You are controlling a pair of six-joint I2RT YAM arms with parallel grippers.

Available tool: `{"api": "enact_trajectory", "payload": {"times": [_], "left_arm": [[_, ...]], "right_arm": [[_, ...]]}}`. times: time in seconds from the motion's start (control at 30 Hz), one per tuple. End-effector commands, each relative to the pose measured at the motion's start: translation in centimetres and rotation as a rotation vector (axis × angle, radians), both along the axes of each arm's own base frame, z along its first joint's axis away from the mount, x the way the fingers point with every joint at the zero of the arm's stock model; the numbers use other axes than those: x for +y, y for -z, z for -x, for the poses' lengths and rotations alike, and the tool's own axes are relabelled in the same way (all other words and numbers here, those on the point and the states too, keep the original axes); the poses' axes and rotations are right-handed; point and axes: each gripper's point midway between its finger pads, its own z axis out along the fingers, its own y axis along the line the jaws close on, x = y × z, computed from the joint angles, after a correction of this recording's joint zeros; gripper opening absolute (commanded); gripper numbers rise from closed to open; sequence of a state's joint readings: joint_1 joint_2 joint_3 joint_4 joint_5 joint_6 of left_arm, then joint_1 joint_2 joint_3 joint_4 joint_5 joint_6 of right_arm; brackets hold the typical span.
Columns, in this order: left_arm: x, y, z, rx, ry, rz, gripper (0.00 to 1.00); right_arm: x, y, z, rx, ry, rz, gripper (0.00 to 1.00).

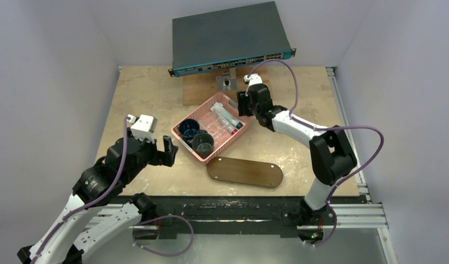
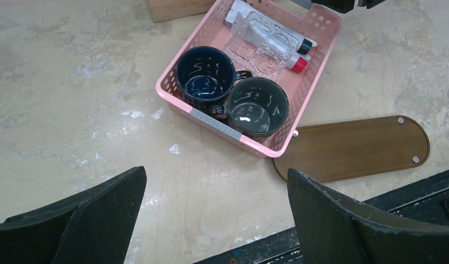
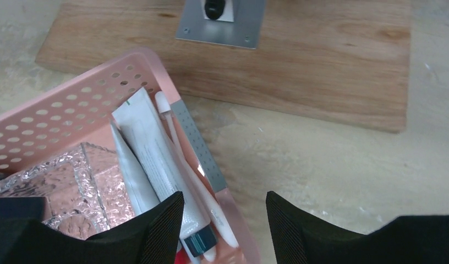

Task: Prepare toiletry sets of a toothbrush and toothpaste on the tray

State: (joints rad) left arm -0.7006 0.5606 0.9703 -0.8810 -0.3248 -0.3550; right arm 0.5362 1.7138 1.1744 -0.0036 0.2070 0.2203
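Inside the pink basket [image 3: 57, 99] lie white toothpaste tubes [image 3: 156, 148] and a slim white toothbrush [image 3: 184, 159], along its right wall. My right gripper [image 3: 224, 198] hovers over that wall, open, nothing between its fingers; its left finger is over the tubes, its right finger over bare table. From above, the right gripper [image 1: 244, 104] is at the far right corner of the basket [image 1: 185, 147]. The dark-brown tray [image 1: 244, 171] lies bare, just near of the basket. My left gripper [image 1: 170, 151] hangs open above the table, left of the basket, holding nothing.
Two dark mugs [image 2: 204, 74] [image 2: 258, 105] fill the basket's near end, with clear textured wrapping [image 3: 85, 181] behind them. A wooden board [image 3: 321, 55] with a metal plate [image 3: 222, 22] lies beyond the basket. A dark flat device [image 1: 230, 36] spans the back.
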Motion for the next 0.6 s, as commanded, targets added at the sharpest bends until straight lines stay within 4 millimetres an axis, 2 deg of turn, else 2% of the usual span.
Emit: {"api": "enact_trajectory", "payload": {"times": [0.0, 0.37, 0.57], "left_arm": [[-0.2, -0.5, -0.3, -0.024, 0.006, 0.007, 0.99], [-0.1, -0.3, -0.4, -0.018, 0.001, -0.002, 0.99], [-0.2, -0.3, -0.5, -0.015, 0.001, -0.004, 0.99]], "right_arm": [[2.7, -1.6, -1.8, -0.074, -0.174, -0.003, 0.59], [4.1, 1.0, -3.1, -0.039, -0.246, -0.006, 0.59], [4.0, 2.1, -3.5, -0.014, -0.231, 0.014, 0.59]]}}
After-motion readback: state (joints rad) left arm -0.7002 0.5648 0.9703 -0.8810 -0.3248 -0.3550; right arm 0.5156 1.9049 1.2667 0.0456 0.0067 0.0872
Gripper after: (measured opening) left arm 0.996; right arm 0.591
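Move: The pink basket's grey end handle, the likely aim, lies about 3 cm left of the right hand, 2 cm ahead and 5 cm below. Just inside it, some 8 cm down, the toothbrush lies about 2 cm left and 1 cm ahead. The blue-capped toothpaste is 5 cm left, level fore and aft, 9 cm below. From the idle left hand the handle is about 28 cm ahead, 20 cm right and 17 cm below. Down and to the left, with a little forward, the right hand comes back onto the basket's far-right end, sinking about 4.5 cm and shifting some 3.5 cm left. It turns roughly 15 degrees counter-clockwise to line up with the end wall, easing off with its still half-open fingers astride the grey handle, the left one over the inside. ##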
